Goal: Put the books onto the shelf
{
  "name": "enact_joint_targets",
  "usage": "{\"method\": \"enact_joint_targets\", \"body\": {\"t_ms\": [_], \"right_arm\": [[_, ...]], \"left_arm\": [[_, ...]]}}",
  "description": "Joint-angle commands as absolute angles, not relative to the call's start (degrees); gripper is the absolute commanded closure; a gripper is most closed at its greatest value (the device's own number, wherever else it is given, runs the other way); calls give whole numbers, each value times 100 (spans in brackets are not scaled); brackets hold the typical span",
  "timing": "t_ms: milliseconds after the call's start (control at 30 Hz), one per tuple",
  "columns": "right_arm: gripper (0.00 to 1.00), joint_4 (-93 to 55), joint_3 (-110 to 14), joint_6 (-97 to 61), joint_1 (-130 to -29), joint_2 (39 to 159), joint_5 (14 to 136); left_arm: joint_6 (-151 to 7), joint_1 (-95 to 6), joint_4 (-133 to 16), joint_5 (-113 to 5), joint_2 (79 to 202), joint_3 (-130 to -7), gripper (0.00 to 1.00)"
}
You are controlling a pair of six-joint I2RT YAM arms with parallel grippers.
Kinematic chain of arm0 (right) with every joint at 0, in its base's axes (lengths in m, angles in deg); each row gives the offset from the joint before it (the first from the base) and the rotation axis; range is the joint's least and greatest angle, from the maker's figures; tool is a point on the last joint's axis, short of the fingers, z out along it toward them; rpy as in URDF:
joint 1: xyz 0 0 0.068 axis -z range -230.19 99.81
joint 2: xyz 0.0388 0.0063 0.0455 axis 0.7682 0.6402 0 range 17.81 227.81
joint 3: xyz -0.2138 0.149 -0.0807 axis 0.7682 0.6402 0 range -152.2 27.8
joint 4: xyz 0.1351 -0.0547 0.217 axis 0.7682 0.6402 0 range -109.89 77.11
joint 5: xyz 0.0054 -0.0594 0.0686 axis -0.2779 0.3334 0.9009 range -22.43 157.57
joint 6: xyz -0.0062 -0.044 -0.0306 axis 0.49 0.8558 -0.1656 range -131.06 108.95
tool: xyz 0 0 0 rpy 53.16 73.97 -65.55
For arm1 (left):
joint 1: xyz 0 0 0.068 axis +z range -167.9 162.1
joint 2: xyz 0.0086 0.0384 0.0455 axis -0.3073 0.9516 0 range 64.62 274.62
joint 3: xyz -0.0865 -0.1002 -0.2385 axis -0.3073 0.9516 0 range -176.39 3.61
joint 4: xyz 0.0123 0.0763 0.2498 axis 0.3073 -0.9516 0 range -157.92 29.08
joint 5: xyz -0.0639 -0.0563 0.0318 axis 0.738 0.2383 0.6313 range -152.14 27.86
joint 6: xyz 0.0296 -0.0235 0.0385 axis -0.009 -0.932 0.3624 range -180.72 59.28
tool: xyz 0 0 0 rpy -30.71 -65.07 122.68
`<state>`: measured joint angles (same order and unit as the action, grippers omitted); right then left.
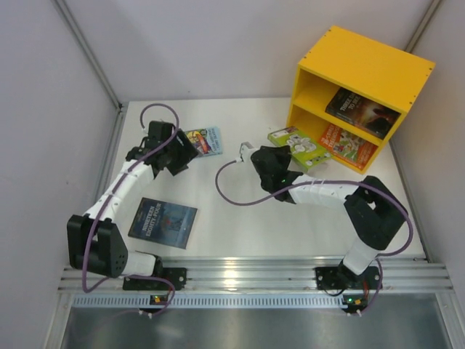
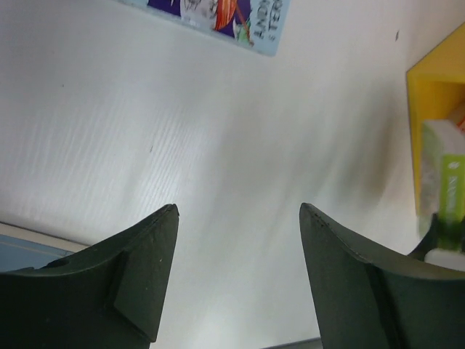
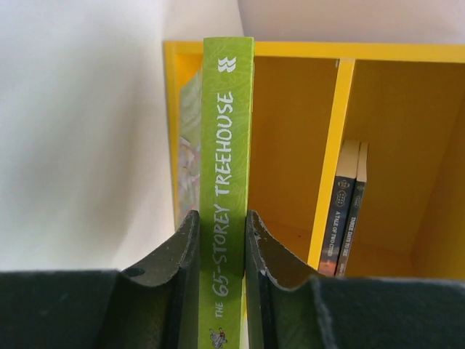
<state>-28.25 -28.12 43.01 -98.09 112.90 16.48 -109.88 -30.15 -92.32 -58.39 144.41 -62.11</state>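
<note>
The yellow shelf (image 1: 370, 62) stands at the back right, tilted. A dark book (image 1: 362, 109) lies in its upper compartment and an orange-red book (image 1: 349, 144) in the lower one. My right gripper (image 1: 289, 154) is shut on the spine of the lime green book (image 1: 301, 144), whose far end is at the lower opening. In the right wrist view the gripper (image 3: 221, 222) clamps that green book (image 3: 227, 131) before the shelf (image 3: 338, 131), with two dark books (image 3: 347, 211) beyond the divider. My left gripper (image 2: 240, 218) is open and holds nothing, near the light blue book (image 1: 205, 140). A blue-grey book (image 1: 163, 222) lies front left.
White walls close in the table (image 1: 240, 225) on the left, back and right. An aluminium rail (image 1: 247, 273) runs along the near edge by the arm bases. A purple cable (image 1: 232, 193) loops over the table from the right arm.
</note>
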Motion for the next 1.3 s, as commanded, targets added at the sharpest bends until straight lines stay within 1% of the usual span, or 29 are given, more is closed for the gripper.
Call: {"method": "enact_joint_targets", "body": {"t_ms": [0,33,133,300,367,500,633,800,900,1000,1133,1233,1267], "right_arm": [[100,-4010,-2862,5249,-9292,11352,1597],[100,-4054,-2897,5258,-9082,11387,1659],[100,-4299,-2898,5529,-8869,11493,1686],[100,-4476,-2889,5521,-8509,11528,2055],[100,-4931,-2758,5705,-8324,11641,2108],[100,-5302,-2704,5767,-7990,11800,2415],[100,-5994,-2687,6057,-7622,12177,2521],[100,-6374,-2529,6075,-7480,12556,2556],[100,-6252,-2362,5778,-7445,12539,2697],[100,-5795,-2318,5435,-7287,12478,2846],[93,-4733,-2537,4872,-7067,12337,3092],[90,-4415,-2625,4792,-6953,12337,3137],[87,-4406,-2643,4818,-6892,12354,3058]], "left_arm": [[-10704,-3055,-8773,-5241,14258,-5661,28],[-10625,-3055,-8799,-5178,14293,-5608,28],[-10405,-3055,-9027,-5212,14364,-5598,28],[-10334,-3055,-8834,-5195,14276,-5493,28],[-10343,-3055,-8781,-5028,14302,-5484,28],[-10299,-3055,-8764,-4966,14311,-5475,28],[-10282,-3055,-8633,-4914,14232,-5370,28],[-10159,-3055,-8596,-4887,14302,-5221,28],[-10132,-3055,-8553,-4852,14337,-5142,28],[-10158,-3055,-8465,-4773,14311,-5062,27],[-10159,-3055,-8439,-4703,14249,-5036,28],[-10132,-3055,-8447,-4668,14241,-5045,28],[-10132,-3047,-8456,-4641,14249,-5053,28]]}}
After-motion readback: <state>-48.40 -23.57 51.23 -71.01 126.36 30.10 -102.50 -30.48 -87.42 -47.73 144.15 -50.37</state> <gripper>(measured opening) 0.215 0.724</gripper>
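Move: Held by its spine, the green 65-Storey Treehouse is bound for the shelf's lower compartment. The orange book lying flat there is about 14 cm ahead of the right hand, 21 cm to its right and 12 cm below. Three Days to See, in the upper compartment, is about 16 cm ahead, 23 cm right and nearly level with it. From the left hand the orange book is some 17 cm ahead, 52 cm right and 13 cm below. Sweeping right and forward, the right hand carries the green book towards the shelf, then sinks about 9 cm while still going right and easing back slightly, taking the book's far edge into the lower compartment above the orange book. The wrist yaws some 10 degrees clockwise and the fingers keep their grip on the spine. The left hand, open and empty, sinks and draws back. ##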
